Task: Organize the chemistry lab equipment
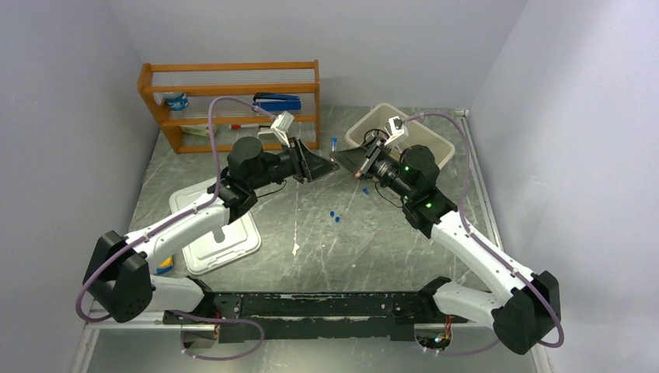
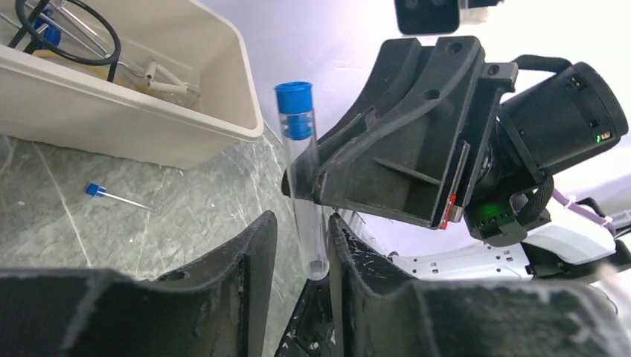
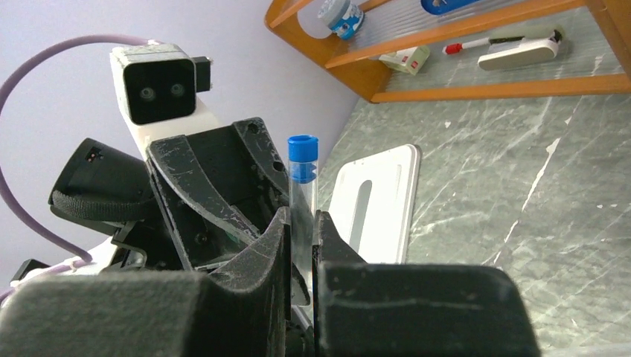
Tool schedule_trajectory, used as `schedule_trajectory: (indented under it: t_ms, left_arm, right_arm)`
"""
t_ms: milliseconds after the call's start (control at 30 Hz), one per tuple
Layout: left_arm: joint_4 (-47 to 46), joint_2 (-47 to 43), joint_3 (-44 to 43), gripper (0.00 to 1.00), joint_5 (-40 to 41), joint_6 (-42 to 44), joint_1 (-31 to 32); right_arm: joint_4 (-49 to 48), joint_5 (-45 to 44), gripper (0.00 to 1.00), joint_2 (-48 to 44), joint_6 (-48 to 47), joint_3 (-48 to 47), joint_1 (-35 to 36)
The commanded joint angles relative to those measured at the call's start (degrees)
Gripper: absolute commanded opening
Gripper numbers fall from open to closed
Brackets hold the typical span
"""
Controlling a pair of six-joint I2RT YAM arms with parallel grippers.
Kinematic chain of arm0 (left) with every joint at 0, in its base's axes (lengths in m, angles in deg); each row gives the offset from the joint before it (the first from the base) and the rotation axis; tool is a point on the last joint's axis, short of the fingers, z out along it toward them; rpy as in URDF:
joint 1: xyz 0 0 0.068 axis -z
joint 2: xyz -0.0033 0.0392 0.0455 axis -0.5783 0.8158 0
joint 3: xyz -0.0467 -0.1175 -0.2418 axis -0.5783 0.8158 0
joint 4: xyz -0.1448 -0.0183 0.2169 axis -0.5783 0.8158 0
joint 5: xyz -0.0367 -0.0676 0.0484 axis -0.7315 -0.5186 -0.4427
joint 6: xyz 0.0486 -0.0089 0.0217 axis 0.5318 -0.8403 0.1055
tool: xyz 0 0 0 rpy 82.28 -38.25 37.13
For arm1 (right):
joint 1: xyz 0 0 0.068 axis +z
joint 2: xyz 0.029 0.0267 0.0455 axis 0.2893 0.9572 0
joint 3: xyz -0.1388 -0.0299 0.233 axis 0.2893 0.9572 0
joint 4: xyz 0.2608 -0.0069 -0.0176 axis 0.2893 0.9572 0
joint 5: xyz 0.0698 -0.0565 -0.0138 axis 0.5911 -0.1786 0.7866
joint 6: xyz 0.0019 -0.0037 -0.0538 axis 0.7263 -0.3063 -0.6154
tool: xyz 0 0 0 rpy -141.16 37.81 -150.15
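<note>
A clear tube with a blue cap (image 1: 333,144) stands upright above the table's middle, where both grippers meet. My right gripper (image 3: 302,216) is shut on the blue-capped tube (image 3: 303,190), its jaws pressed on both sides of the glass. My left gripper (image 2: 301,223) surrounds the tube's (image 2: 301,171) lower end. Its right finger touches the glass and a gap shows on the left side. A beige bin (image 2: 134,119) behind holds a black wire ring (image 2: 74,22) and other small items.
The beige bin (image 1: 439,151) stands at the back right and an orange shelf (image 1: 233,101) with stationery at the back left. A white lid (image 1: 225,241) lies near the left arm. Small blue caps (image 1: 334,215) and a thin blue-tipped piece (image 2: 94,190) lie loose on the table.
</note>
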State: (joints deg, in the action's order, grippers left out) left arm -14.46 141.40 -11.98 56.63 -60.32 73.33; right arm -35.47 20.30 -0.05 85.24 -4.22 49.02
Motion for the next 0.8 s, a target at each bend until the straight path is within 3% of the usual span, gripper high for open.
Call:
schedule_trajectory:
  t_ms: [0,100,167,300,367,567,767]
  left_arm:
    - [-1.08,-0.90,-1.75,0.32,-3.43,4.94,0.71]
    - [-0.37,-1.15,-1.93,0.17,-4.82,6.86,0.83]
    - [0.28,-1.46,-1.83,0.05,-4.86,7.68,1.05]
    - [2.91,-1.74,-1.95,0.05,-5.38,10.39,1.38]
    - [5.67,-1.94,-2.81,0.05,-6.50,13.37,1.54]
    - [19.64,-4.17,-5.31,0.05,-4.82,27.45,1.80]
    - [28.32,-5.32,-7.05,0.05,-4.58,35.44,2.05]
  right_arm:
    - [-0.75,2.12,0.07,-0.28,1.23,-0.61,0.09]
    - [0.04,1.99,0.12,-0.27,1.26,-0.76,0.09]
    - [2.37,1.88,0.21,0.05,0.49,-1.76,0.13]
    - [8.11,0.93,0.39,0.33,-2.15,-4.13,0.11]
    - [12.06,-0.51,0.44,0.46,-3.87,-6.28,0.07]
    - [29.12,1.20,0.46,3.50,-8.68,-14.69,0.10]
    - [34.43,6.00,0.47,3.82,-11.62,-15.66,0.05]
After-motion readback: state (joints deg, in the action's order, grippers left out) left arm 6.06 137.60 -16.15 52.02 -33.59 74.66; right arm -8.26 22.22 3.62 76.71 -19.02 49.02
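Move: The capped test tube stands upright in the shut right fingers, gripped near its middle. The half-closed left fingers already straddle its lower part, the tube's middle being about 1 cm ahead, 1 cm right and 2 cm above the left hand. The loose blue caps lie roughly 29 cm straight beneath. Another small tube lies 9 cm ahead, 8 cm right and 29 cm down; the bin is about 24 cm ahead, 19 cm right and 25 cm down. The test tube changes hands in the air: the left fingers close and pinch its lower part, then the right fingers open to about half and let it go. Keeping its grip, the left hand draws back and down by 2–3 cm each, rolling about 20 degrees, while the right hand stays nearly in place and tilts some 15 degrees. ##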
